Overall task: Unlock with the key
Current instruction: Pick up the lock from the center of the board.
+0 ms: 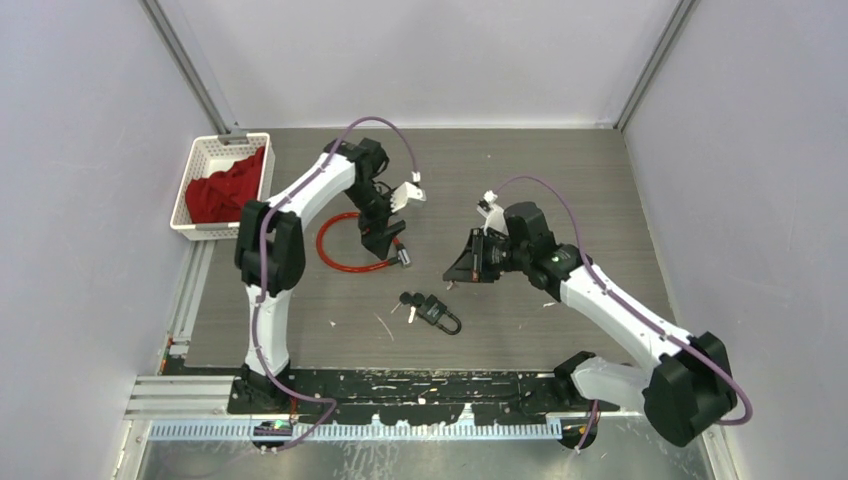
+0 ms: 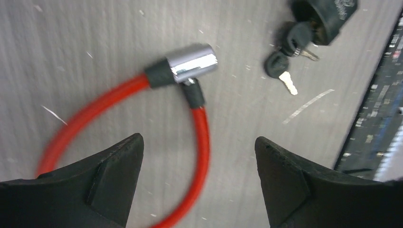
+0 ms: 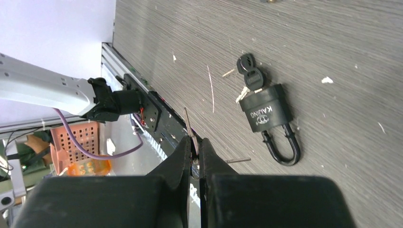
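A red cable lock (image 1: 340, 250) lies looped on the table, its silver lock cylinder (image 2: 192, 64) at the loop's end. My left gripper (image 2: 198, 141) hangs open just above it, the red cable (image 2: 95, 111) passing under the gap between the jaws. A black padlock (image 1: 441, 316) lies nearer the front, with black-headed keys (image 3: 251, 73) beside its body (image 3: 265, 111). My right gripper (image 3: 196, 142) is shut on a thin metal key (image 3: 189, 124), whose blade sticks out past the fingertips. In the top view this gripper (image 1: 458, 272) hovers to the right of the cable lock and above the padlock.
A white basket (image 1: 195, 160) holding a red cloth stands at the table's back left. A black rail (image 1: 420, 385) runs along the near edge by the arm bases. Small white scraps are scattered on the grey tabletop.
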Robot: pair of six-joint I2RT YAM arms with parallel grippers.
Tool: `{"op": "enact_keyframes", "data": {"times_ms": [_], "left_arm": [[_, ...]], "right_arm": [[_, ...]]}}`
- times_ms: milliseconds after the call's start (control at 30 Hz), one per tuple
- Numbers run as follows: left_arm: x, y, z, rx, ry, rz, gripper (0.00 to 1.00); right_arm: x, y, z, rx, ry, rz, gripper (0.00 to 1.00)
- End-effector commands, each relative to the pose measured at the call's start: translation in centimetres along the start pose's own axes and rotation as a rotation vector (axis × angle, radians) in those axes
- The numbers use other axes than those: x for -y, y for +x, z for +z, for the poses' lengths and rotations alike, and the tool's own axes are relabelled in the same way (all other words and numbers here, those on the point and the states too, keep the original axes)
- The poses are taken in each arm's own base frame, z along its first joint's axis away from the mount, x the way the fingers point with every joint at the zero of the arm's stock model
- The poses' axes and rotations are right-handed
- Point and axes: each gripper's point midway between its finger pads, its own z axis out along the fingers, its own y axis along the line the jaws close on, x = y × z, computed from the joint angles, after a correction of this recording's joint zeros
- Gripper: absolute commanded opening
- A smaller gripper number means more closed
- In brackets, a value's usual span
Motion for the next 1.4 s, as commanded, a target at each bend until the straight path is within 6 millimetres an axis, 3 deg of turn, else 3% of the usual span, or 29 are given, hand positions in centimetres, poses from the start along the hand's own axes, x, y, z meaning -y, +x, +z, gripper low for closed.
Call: {"op": "enact_keyframes", "data": {"times_ms": [0,267,533,633,867,1200,1300,1367], "left_arm": [[-1.7,-2.5,-0.6,-0.008,-0.014,0.266,0.87],[-5.6,-2.3,2.6,-0.095,-0.057,0.513,0.8],[-7.8,-2.4,5.0,-0.101,-0.108,0.54,0.52],[-7.9,-1.5,6.0,-0.113,-0.108,0.534,0.47],[-6.3,0.0,7.5,-0.13,-0.088,0.482,0.3],[-3.6,4.2,6.1,-0.217,-0.165,0.23,0.07],[-2.7,4.7,6.0,-0.203,-0.173,0.192,0.07],[-2.4,4.6,6.0,-0.187,-0.176,0.175,0.17]], "right_arm": [[-0.1,0.0,-1.9,0.052,0.052,-0.032,0.01],[0.4,0.8,-2.9,0.082,0.072,-0.004,0.01],[0.3,0.6,-3.3,0.109,0.08,0.002,0.01],[0.3,0.6,-3.3,0.112,0.079,0.0,0.01],[0.5,0.5,-3.1,0.107,0.087,0.004,0.01],[0.6,0.5,-2.4,0.086,0.071,-0.001,0.01],[0.8,0.6,-2.2,0.079,0.073,-0.006,0.01],[0.9,0.7,-2.1,0.071,0.073,-0.006,0.01]]}}
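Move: The red cable lock's grip spot, its cable just beyond the silver cylinder, lies about 6 cm ahead of the open left hand, 3 cm to its right and 8 cm below. The silver cylinder is roughly 2 cm ahead and 4 cm right; the black keys some 6 cm back and 5 cm right; the black padlock 9 cm back and 11 cm right. From the right hand the grip spot is about 8 cm ahead, 10 cm left, 15 cm below. Left hand sinks 7 cm, reaching 6 forward, pinches the red cable, draws it back 4; right hand retreats 3. ##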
